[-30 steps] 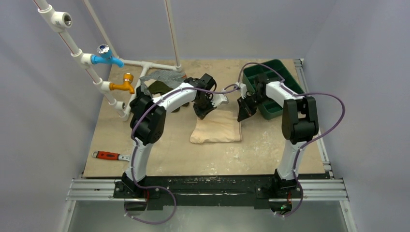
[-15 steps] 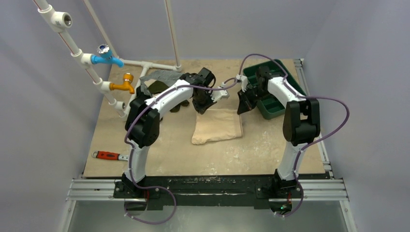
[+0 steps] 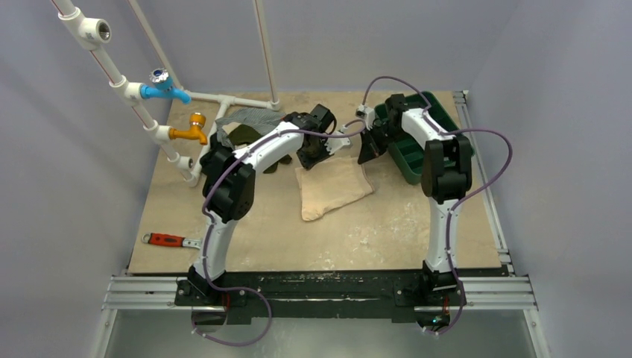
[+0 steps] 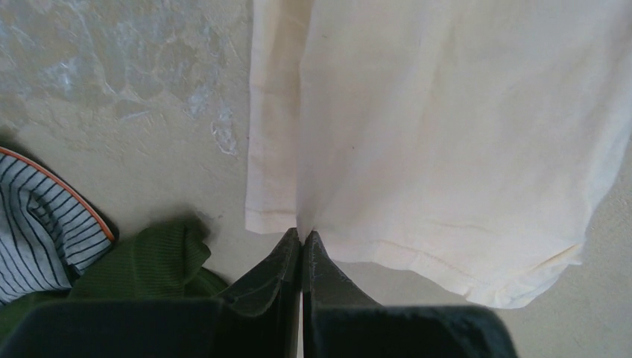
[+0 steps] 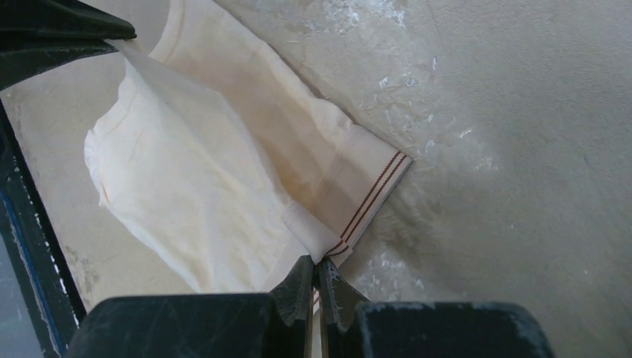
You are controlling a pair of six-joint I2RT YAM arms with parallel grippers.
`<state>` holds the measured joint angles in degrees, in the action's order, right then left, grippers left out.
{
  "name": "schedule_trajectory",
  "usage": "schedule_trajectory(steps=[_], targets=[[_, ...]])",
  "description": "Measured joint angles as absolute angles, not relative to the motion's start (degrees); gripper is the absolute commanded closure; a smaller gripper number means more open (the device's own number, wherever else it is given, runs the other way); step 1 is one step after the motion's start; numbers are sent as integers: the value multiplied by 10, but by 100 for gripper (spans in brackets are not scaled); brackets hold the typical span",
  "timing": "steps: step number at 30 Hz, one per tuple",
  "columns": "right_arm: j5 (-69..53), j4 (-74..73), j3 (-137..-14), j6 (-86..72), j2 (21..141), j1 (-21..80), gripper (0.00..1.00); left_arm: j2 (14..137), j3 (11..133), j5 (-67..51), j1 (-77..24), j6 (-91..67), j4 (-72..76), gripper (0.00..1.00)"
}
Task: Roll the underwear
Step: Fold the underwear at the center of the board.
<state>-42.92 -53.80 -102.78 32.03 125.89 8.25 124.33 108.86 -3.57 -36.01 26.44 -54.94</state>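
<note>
The underwear [image 3: 332, 186], a pale beige-peach cloth, lies mid-table with its far edge lifted. My left gripper [image 3: 309, 159] is shut on its far left corner; in the left wrist view the cloth [image 4: 447, 134] hangs from the pinched tips of that gripper [image 4: 301, 237]. My right gripper [image 3: 366, 154] is shut on the far right corner. Seen from the right wrist, the band edge with two red lines [image 5: 373, 195] runs into the shut tips of the right gripper [image 5: 314, 262].
A green tray [image 3: 426, 149] sits just right of the right gripper. An olive-green garment [image 3: 244, 137] and a grey striped garment [image 3: 250, 117] lie behind the left arm. White pipes with blue and orange taps [image 3: 165, 88] stand at the left. A red wrench [image 3: 168, 240] lies front left.
Both grippers have moved toward the back of the table, dragging the underwear's far edge with them. The cloth now lies skewed, its near end swung right.
</note>
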Motion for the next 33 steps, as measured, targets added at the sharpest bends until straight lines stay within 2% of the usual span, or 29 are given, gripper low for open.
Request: schedule_trajectory(steps=[6,12,19,24,27,33], targets=[[-472,-535,-1074,310,1337,86,95,1258,1083,0,-360,238,-549,100],[-491,-522,-1084,296,1348,105,91,1258,1079,37,-359,217,-557,100],[-493,-495,-1084,277,1348,124,79,1270,1079,63,-345,200,-576,99],[-492,-486,-1084,269,1348,125,59,1288,1078,82,-339,190,-596,87],[-489,-479,-1079,267,1342,125,56,1292,1064,94,-336,187,-596,77],[-479,-465,-1022,270,1283,124,55,1292,1042,115,-326,180,-593,58]])
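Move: Both hands already pinch the far edge of the cream underwear, whose middle lies some 7 cm back and 8 cm right of the left hand, about 5 cm lower. From the right hand it is roughly 8 cm back, 8 cm left and 4 cm down. The olive garment sits about 13 cm left and 4 cm ahead of the left hand, and the green tray some 20 cm right and 8 cm ahead of the right hand. The left hand carries its pinched corner about 8 cm left towards the olive garment while sinking some 5 cm, most of it in the second half, its fingertips swinging left and the hand turning roughly 15 degrees counter-clockwise, and near the end its fingers begin to part around the cloth. The right hand first lowers its striped corner towards the board and draws it left towards the other hand, then stops, opens to let go of the hem and starts to rise just above it. ##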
